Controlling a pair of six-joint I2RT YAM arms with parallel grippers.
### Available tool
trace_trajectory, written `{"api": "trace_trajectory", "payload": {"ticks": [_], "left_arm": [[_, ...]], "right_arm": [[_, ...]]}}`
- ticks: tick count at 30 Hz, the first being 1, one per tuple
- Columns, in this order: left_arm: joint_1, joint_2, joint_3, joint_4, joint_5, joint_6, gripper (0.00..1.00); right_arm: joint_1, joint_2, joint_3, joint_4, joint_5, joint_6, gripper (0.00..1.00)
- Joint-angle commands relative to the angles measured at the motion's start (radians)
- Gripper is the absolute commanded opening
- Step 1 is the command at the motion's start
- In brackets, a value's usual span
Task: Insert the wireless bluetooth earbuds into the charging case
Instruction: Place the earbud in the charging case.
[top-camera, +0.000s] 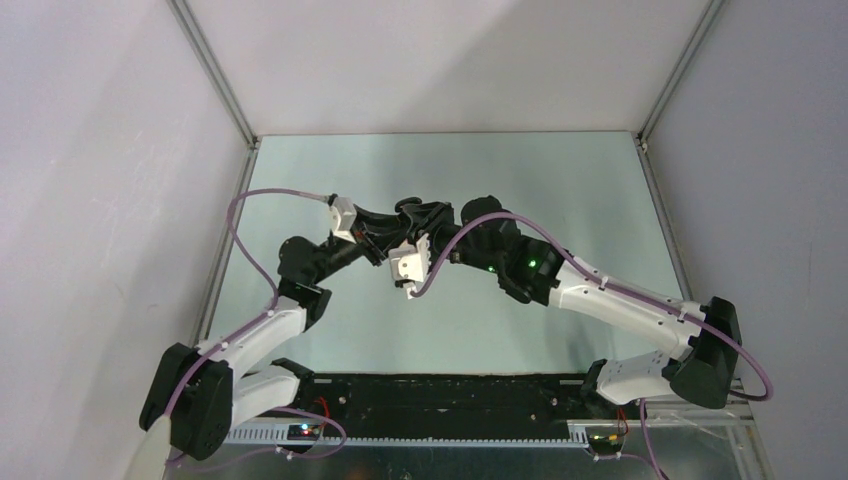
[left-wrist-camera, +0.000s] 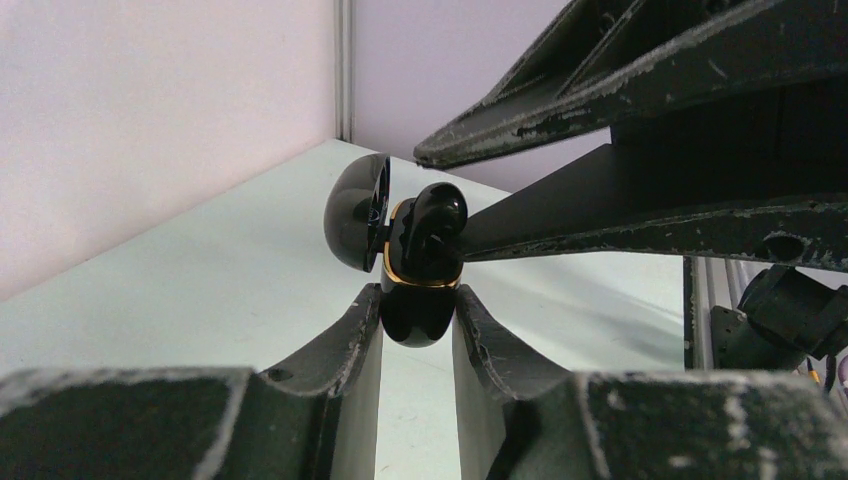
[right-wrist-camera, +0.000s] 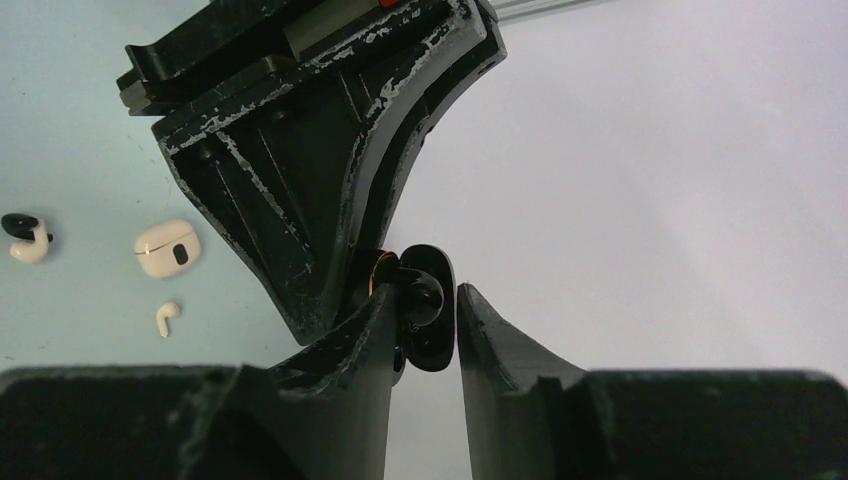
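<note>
My left gripper (left-wrist-camera: 418, 293) is shut on the lower half of a glossy black charging case (left-wrist-camera: 420, 318) with a gold rim, held above the table. Its lid (left-wrist-camera: 355, 212) stands open to the left. A black earbud (left-wrist-camera: 432, 218) sits upright in the case mouth. My right gripper (right-wrist-camera: 428, 295) reaches in from the right, and its fingers (left-wrist-camera: 600, 215) straddle that earbud (right-wrist-camera: 425, 297). The jaws stand slightly open. One finger touches the bud and a thin gap shows at the other. In the top view both grippers meet over mid-table and hide the case.
On the table beneath the grippers lie a cream case (right-wrist-camera: 166, 248) with a dark dot, a small pale bud (right-wrist-camera: 167, 317) and a pale bud with a dark tip (right-wrist-camera: 25, 240). Walls close in the table (top-camera: 560, 180) at the back and sides.
</note>
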Motion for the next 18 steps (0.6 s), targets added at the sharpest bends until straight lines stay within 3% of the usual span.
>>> {"api": "trace_trajectory", "payload": {"ticks": [1,5,11,18], "left_arm": [[-0.006,-0.004,-0.007,0.046,-0.025,0.041,0.0],[-0.007,-0.006,-0.013,0.046,-0.022,0.048,0.0],[-0.008,-0.002,-0.013,0.046,-0.015,0.056,0.0],[0.001,0.001,0.006,0.019,0.011,0.053,0.0]], "right_arm": [[-0.009,-0.019,0.043,-0.031,-0.032,0.026,0.35],[-0.013,-0.017,0.048,-0.026,-0.038,0.043,0.47],[-0.038,-0.032,0.131,-0.21,-0.117,0.113,0.56],[-0.097,-0.116,0.14,-0.295,-0.2,0.204,0.67]]}}
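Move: The left hand still grips the open black charging case, its middle about 1 cm ahead, right of and above that hand point. From the right hand, whose fingers are already parting around the black earbud, the case lies some 2 cm left and 1 cm down. On the table roughly 30 cm below the right hand are a white case, about 9 cm ahead and 5 left, and a black-and-white earbud, some 2 ahead and 4 left. Opening first and then drawing off to the right, the right hand spreads its fingers to nearly twice their gap and comes free of the earbud, backing about 2.5 cm right and 1 cm back from the charging case, while rolling some 10 degrees so that its forward side dips. The left hand keeps its pinch on the case and sinks about 1 cm. ##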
